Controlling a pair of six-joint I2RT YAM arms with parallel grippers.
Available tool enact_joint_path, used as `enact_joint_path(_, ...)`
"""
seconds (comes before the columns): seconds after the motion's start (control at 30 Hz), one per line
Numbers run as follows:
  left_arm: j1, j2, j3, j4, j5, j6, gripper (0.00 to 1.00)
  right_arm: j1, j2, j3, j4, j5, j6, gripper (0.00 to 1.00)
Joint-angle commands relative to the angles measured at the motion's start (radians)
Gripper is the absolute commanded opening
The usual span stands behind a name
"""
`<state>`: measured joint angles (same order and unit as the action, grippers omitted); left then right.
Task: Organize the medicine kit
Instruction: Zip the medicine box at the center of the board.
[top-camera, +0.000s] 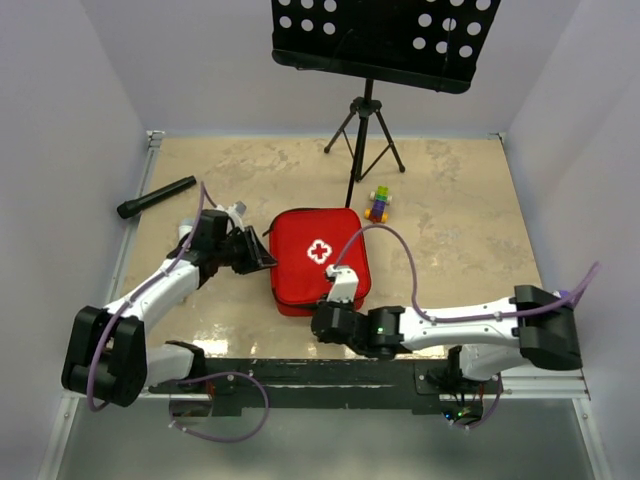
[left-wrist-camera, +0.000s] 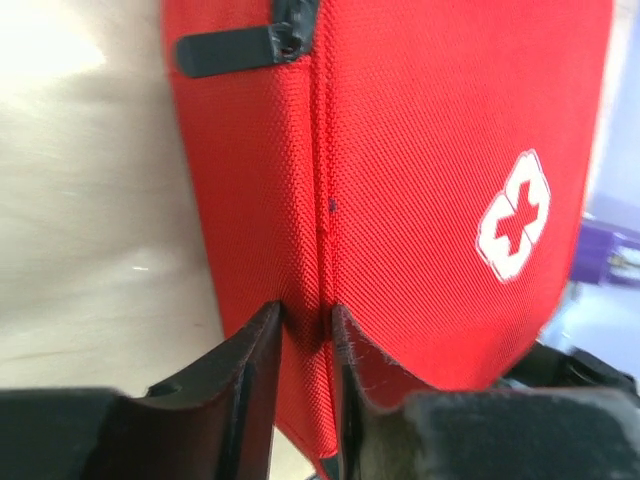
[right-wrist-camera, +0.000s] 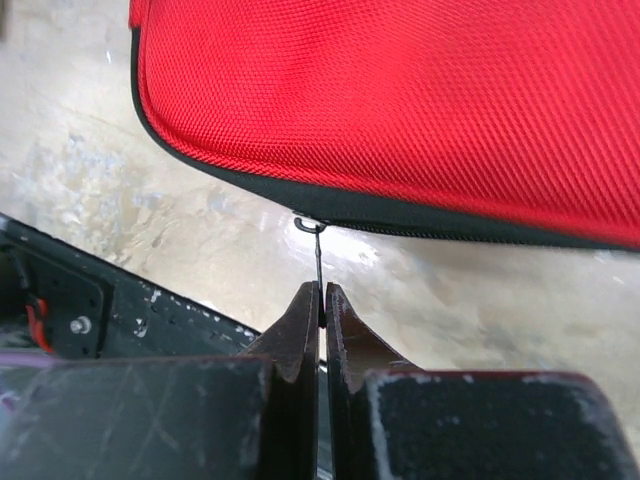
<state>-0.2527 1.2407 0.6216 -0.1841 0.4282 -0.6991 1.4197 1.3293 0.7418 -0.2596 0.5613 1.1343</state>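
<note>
The medicine kit (top-camera: 318, 255), a red fabric zip case with a white cross (left-wrist-camera: 513, 215), lies closed in the middle of the table. My left gripper (top-camera: 262, 255) is at its left edge. In the left wrist view the fingers straddle a raised fold of the red fabric (left-wrist-camera: 305, 315) along a seam, and a black zip tab (left-wrist-camera: 225, 52) shows at the far end. My right gripper (top-camera: 337, 290) is at the kit's near edge. In the right wrist view it is shut (right-wrist-camera: 322, 292) on a thin black zipper pull (right-wrist-camera: 316, 250) hanging from the kit's black zip band (right-wrist-camera: 400, 215).
A black flashlight (top-camera: 157, 197) lies at the back left. A small stack of coloured toy bricks (top-camera: 379, 204) sits behind the kit. A music stand on a tripod (top-camera: 365, 130) stands at the back. The black base rail (right-wrist-camera: 150, 310) runs just near the kit.
</note>
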Motion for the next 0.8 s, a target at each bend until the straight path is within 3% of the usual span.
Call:
enact_joint_path(0.0,0.076,-0.064,0.089,-0.099,-0.279,0.109,0.47,0.030,0.160,0.141,-0.095,-0.095,-0.178,0.00)
enact_joint_path(0.07,0.075,-0.142,0.072,-0.146,-0.292,0.095,0.65,0.024,0.255,0.230,-0.070,-0.081,-0.261,0.00)
enact_joint_path(0.2,0.075,-0.309,0.027,-0.237,-0.304,0.061,0.82,-0.080,0.372,0.389,0.006,-0.127,-0.405,0.00)
enact_joint_path(0.3,0.075,-0.403,0.006,-0.299,-0.281,0.041,0.84,-0.172,0.419,0.458,0.083,-0.208,-0.482,0.00)
enact_joint_path(0.5,0.075,-0.523,-0.078,-0.322,-0.131,-0.036,0.84,-0.186,0.511,0.642,0.014,-0.176,-0.570,0.00)
enact_joint_path(0.77,0.075,-0.491,-0.204,-0.111,-0.080,-0.132,0.85,-0.192,0.513,0.662,0.008,-0.187,-0.579,0.00)
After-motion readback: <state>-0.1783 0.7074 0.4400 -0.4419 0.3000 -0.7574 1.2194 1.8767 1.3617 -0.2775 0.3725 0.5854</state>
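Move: The right hand already pinches the zip pull, its slider about 2 cm ahead and 1 cm left; the box's front-left corner lies some 8 cm left and 2 ahead, and the medicine box's middle about 10 ahead, 1 left and 3 below. From the left hand, at the box's left edge, the box's middle is roughly 9 cm right, 2 ahead and 3 lower, the front-left corner 1 right and 7 back. Right hand draws the zip pull some 12 cm left, curving forward 10; left opens and backs away leftward. ##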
